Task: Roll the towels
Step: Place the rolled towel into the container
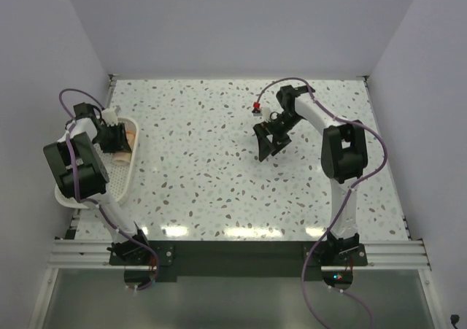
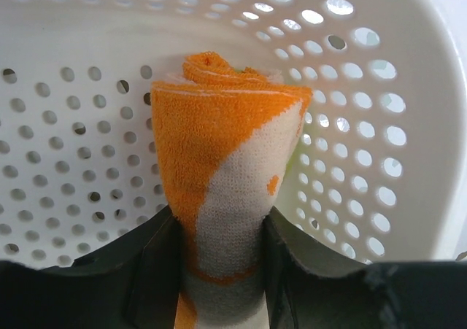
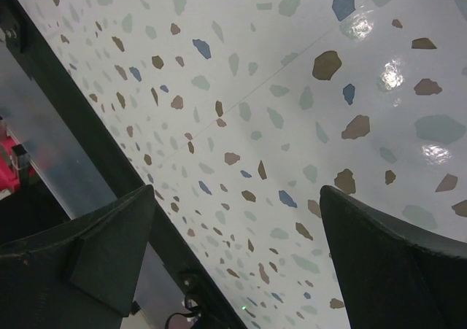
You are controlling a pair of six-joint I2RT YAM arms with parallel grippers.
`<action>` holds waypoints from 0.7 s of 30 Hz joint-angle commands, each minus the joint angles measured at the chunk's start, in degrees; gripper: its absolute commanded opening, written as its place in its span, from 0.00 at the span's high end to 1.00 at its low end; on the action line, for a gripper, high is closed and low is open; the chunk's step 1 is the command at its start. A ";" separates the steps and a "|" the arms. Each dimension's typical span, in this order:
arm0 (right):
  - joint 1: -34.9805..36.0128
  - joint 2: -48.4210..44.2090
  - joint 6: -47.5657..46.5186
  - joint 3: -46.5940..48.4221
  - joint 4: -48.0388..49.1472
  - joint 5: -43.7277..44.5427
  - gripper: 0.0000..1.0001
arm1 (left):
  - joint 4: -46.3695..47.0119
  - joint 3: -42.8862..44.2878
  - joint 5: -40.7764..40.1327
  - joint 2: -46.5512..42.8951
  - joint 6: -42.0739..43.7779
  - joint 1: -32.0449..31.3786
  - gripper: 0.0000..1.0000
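A rolled orange and cream towel [image 2: 226, 146] lies inside the white mesh basket [image 2: 365, 88]. My left gripper [image 2: 219, 230] is opening around its lower end, with both black fingers still against its sides. From above, the left gripper [image 1: 117, 136] hangs over the far end of the basket [image 1: 122, 187], and only a peach edge of the towel [image 1: 130, 133] shows beside it. My right gripper [image 1: 271, 143] hovers over the speckled table right of centre. In its wrist view the right gripper [image 3: 237, 205] stands wide open with nothing between the fingers.
The basket lies along the table's left edge, close to the left wall. A small red and white piece [image 1: 257, 109] sits on the right arm's cable near the back. The black front rail [image 3: 109, 161] crosses the right wrist view.
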 commanded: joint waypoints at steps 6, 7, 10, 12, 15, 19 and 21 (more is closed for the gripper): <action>-0.21 -0.85 1.73 0.95 1.24 -2.72 0.01 | -2.22 2.84 -0.14 1.01 1.83 0.17 0.43; -0.12 -0.94 1.73 0.95 1.33 -2.89 0.01 | -2.39 2.93 -0.31 0.92 1.91 0.08 0.42; -0.12 -1.12 1.90 0.51 1.41 -3.07 0.01 | -2.57 3.28 -0.93 0.13 2.18 0.08 0.39; -0.12 -1.12 1.82 0.60 1.50 -2.98 0.01 | -3.09 4.07 -0.84 -0.22 2.27 0.17 0.39; -0.12 -0.94 1.90 1.03 1.33 -3.07 0.01 | -3.97 5.39 -0.41 -1.18 2.79 0.08 0.38; -0.20 -0.68 1.73 1.56 1.15 -3.07 0.01 | -5.64 7.06 -0.23 -1.80 3.93 0.17 0.23; -0.20 -0.50 1.47 1.83 0.80 -3.16 0.01 | -6.78 8.64 -0.40 -2.15 4.55 0.26 0.22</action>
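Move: The rolled towel already lies in the container between the left gripper's fingers, its middle about 1 cm ahead, 1 cm right of and 1 cm below that hand. The container's right wall rises some 5 cm to the hand's right, level with it; the container's middle is about 9 cm left and 5 cm back. From the right gripper, the towel is roughly 44 cm left, 2 cm farther out and 7 cm lower. Keep the left gripper nearly in place inside the container and spread its fingers well apart, freeing the rolled towel from their pinch. Then, still opening, lift about 2 cm off it, easing nearly 1 cm forward and 1 cm left, the fingers still pointing steeply down. ##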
